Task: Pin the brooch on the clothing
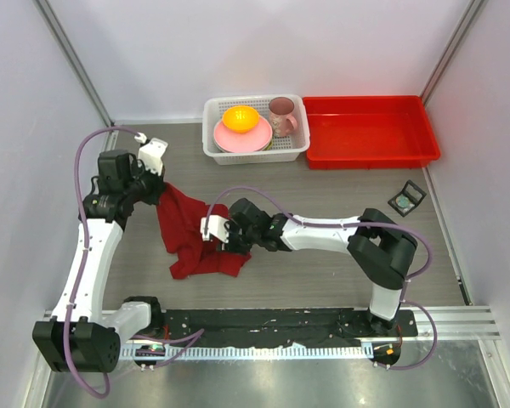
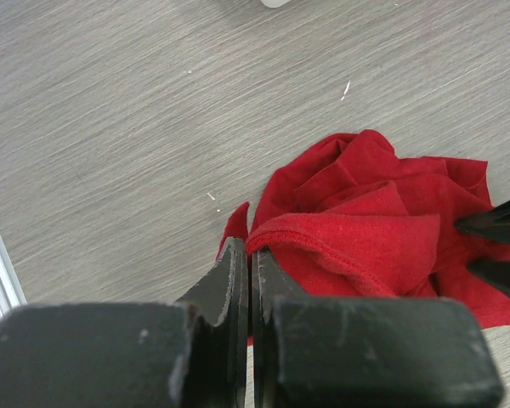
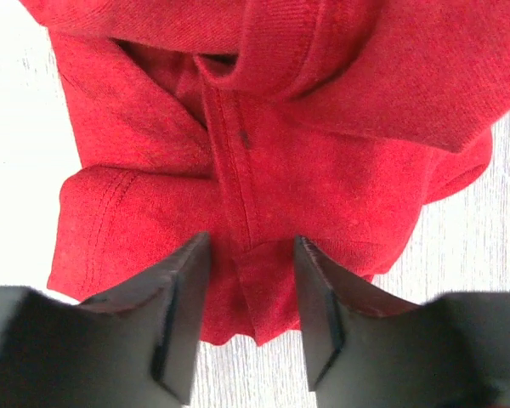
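Observation:
The clothing point(image 1: 187, 231) is a dark red T-shirt, bunched on the table left of centre. My left gripper point(image 1: 159, 194) is shut on its upper edge and holds that corner up. In the left wrist view the jaws point(image 2: 248, 246) are pressed together with a hem of the clothing point(image 2: 365, 221) at their tips. My right gripper point(image 1: 225, 242) hangs over the shirt's lower right part. It is open point(image 3: 251, 242), its jaws on either side of a raised fold of the clothing point(image 3: 306, 153). The brooch point(image 1: 405, 201), a small pale disc, lies in a little black box far to the right.
A white basket point(image 1: 299, 151) with a pink plate, a yellow bowl and a pink cup stands at the back. A red tray point(image 1: 370, 157) sits next to it on the right. The right gripper's fingertips point(image 2: 493, 225) show at the right edge of the left wrist view.

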{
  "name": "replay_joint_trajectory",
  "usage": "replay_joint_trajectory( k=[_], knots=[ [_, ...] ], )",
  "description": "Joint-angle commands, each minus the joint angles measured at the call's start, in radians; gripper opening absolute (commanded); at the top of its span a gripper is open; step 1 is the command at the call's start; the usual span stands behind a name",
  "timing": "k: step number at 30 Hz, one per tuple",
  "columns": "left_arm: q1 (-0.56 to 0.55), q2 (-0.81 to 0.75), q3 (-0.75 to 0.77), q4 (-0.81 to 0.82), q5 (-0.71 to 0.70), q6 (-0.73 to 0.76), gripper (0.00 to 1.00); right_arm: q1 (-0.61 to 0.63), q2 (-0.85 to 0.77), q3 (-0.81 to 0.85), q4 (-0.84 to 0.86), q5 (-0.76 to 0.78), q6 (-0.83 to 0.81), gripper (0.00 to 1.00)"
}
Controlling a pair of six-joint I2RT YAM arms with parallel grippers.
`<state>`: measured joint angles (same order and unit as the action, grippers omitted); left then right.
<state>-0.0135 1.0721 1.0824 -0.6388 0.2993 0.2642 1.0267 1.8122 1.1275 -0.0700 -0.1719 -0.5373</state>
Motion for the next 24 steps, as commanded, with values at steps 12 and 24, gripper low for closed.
replay_joint_trajectory(
  k=[12, 24],
  knots=[
    [0.009, -0.009, -0.012, 0.028, 0.070, 0.003, 0.00, -0.051, -0.132, 0.029, -0.059, -0.012, 0.011, 0.01],
    [0.009, -0.038, 0.005, -0.104, 0.228, 0.069, 0.00, -0.192, -0.520, -0.099, -0.399, -0.110, -0.071, 0.01]
  ],
)
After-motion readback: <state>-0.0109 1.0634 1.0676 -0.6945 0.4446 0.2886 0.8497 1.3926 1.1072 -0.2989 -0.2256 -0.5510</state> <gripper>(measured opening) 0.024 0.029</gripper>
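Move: The clothing's free edge lies between the right hand's half-open fingers, only about 1 cm below their grip point; the clothing's held corner, pinched in the left hand, is some 8 cm farther out, 15 cm to the left and 17 cm higher. The white basket stands roughly 31 cm ahead of the right hand and 8 cm to its right. From the left hand, the free edge is about 8 cm back, 15 cm right and 18 cm below. The clothing's free edge gets pinched as the right fingers close fully, the hand creeping only about 1 cm forward; then the right hand lifts it faster and faster, some 13 cm up and 8 cm to the right, away from the left hand, edging a little forward too. The left hand keeps its pinch on the held corner, giving about 2 cm right and 2 cm back late on with a slight clockwise turn. ##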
